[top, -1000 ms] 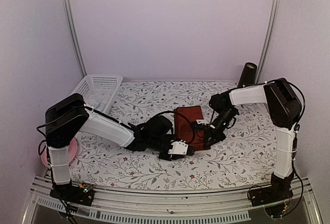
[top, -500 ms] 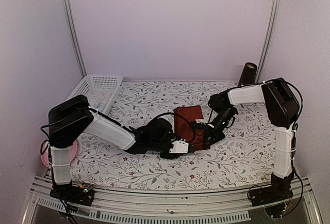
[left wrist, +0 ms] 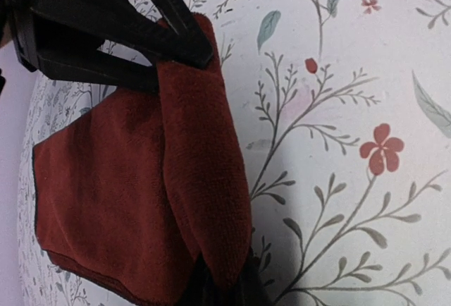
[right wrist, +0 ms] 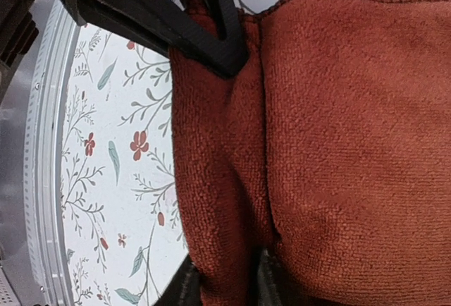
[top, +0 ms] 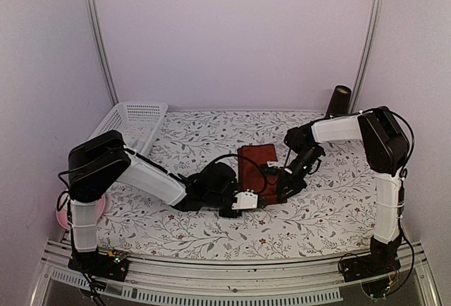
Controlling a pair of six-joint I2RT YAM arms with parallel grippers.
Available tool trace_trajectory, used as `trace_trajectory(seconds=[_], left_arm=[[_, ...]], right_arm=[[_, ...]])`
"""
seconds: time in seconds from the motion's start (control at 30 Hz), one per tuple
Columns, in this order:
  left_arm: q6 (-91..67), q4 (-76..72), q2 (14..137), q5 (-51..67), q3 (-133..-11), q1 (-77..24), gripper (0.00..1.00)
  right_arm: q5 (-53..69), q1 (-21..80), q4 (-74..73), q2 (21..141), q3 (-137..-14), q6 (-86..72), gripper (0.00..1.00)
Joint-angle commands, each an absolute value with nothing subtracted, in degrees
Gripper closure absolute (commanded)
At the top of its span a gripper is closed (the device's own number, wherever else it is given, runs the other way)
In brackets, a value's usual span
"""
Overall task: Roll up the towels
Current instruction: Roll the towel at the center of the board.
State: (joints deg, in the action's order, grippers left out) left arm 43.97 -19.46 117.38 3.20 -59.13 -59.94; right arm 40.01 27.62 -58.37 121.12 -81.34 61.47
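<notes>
A dark red towel [top: 257, 163] lies on the flowered table, its near edge turned over into a thick rolled fold [left wrist: 204, 179] beside the flat part [left wrist: 99, 193]. My left gripper [top: 263, 198] comes in from the left and is shut on one end of the fold [left wrist: 220, 288]. At the other end my right gripper [top: 280, 187] has its two fingers on either side of the fold [right wrist: 225, 285], with cloth filling the gap. Each wrist view shows the other gripper's black fingers at the top, on the far end of the fold.
A white slotted basket [top: 134, 124] stands at the back left. A dark cylinder [top: 341, 100] stands at the back right by the frame post. A pink object [top: 99, 207] lies by the left arm's base. The metal rail [top: 232, 278] runs along the near edge.
My left arm has slid a little toward the towel and its jaws have closed on the end of the fold. The right arm has hardly moved.
</notes>
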Motion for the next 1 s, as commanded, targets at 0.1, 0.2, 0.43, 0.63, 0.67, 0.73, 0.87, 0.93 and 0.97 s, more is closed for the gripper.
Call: trace_trajectory(seconds=[0.1,0.2,0.43,0.63,0.67,0.73,0.87,0.93,0.97], left_arm=[[34.41,-8.03,118.32,14.01,-63.65,-57.72,1.00],[30.74,-5.08,118.06,19.64,-64.79,-55.81,1.00],[24.75,4.02,119.84,32.46,-72.18,-52.02,1.00],[19.10,6.60,122.08,39.83,-74.76,-49.63,1.00],[18.58,6.63,122.39,40.77,-74.86,-49.48,1.00],[17.49,7.06,123.12,42.08,-75.37,-49.20,1.00],[14.53,7.44,124.09,42.60,-76.19,-48.62,1.00],[13.08,7.23,124.34,43.12,-76.22,-48.17,1.00],[12.37,6.94,124.50,43.45,-76.20,-47.96,1.00]], right_arm=[[34.97,26.64,-44.92,109.52,-72.59,61.65,0.55],[33.04,26.55,-39.88,104.06,-67.60,62.69,0.50],[32.23,26.63,-31.19,93.70,-57.46,66.73,0.43],[34.30,27.61,-25.20,84.10,-48.97,72.35,0.37],[34.08,28.31,-24.21,83.24,-47.95,72.60,0.37],[33.10,29.88,-22.33,82.35,-46.29,72.85,0.37],[30.82,32.95,-19.10,82.91,-44.52,72.43,0.37],[29.98,33.86,-17.87,83.79,-44.19,71.89,0.37],[29.90,34.08,-17.59,84.15,-44.14,71.82,0.37]])
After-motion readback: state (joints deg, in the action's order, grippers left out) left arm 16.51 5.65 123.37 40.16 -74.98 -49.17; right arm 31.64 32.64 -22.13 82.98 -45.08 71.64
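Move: The left hand already pinches the left end of the red towel's roll. The roll's middle is about 6 cm to this hand's right at its own height, and the flat, unrolled part is centred some 10 cm ahead and 6 cm to the right, 1 cm lower. The right hand is still at the roll's other end, with the roll's middle about 6 cm to its left and level with it, and the flat part roughly 10 cm ahead, 6 cm left and 2 cm lower. The left fingers keep the roll's left end pinched while that wrist turns about 50 degrees, rolling over forward towards the flat towel almost on the spot. The right fingers open wider and let go of the other end; that hand rises some 6 cm, first edging right, then drawing back, as its wrist winds back so the fingertips swing forward. ##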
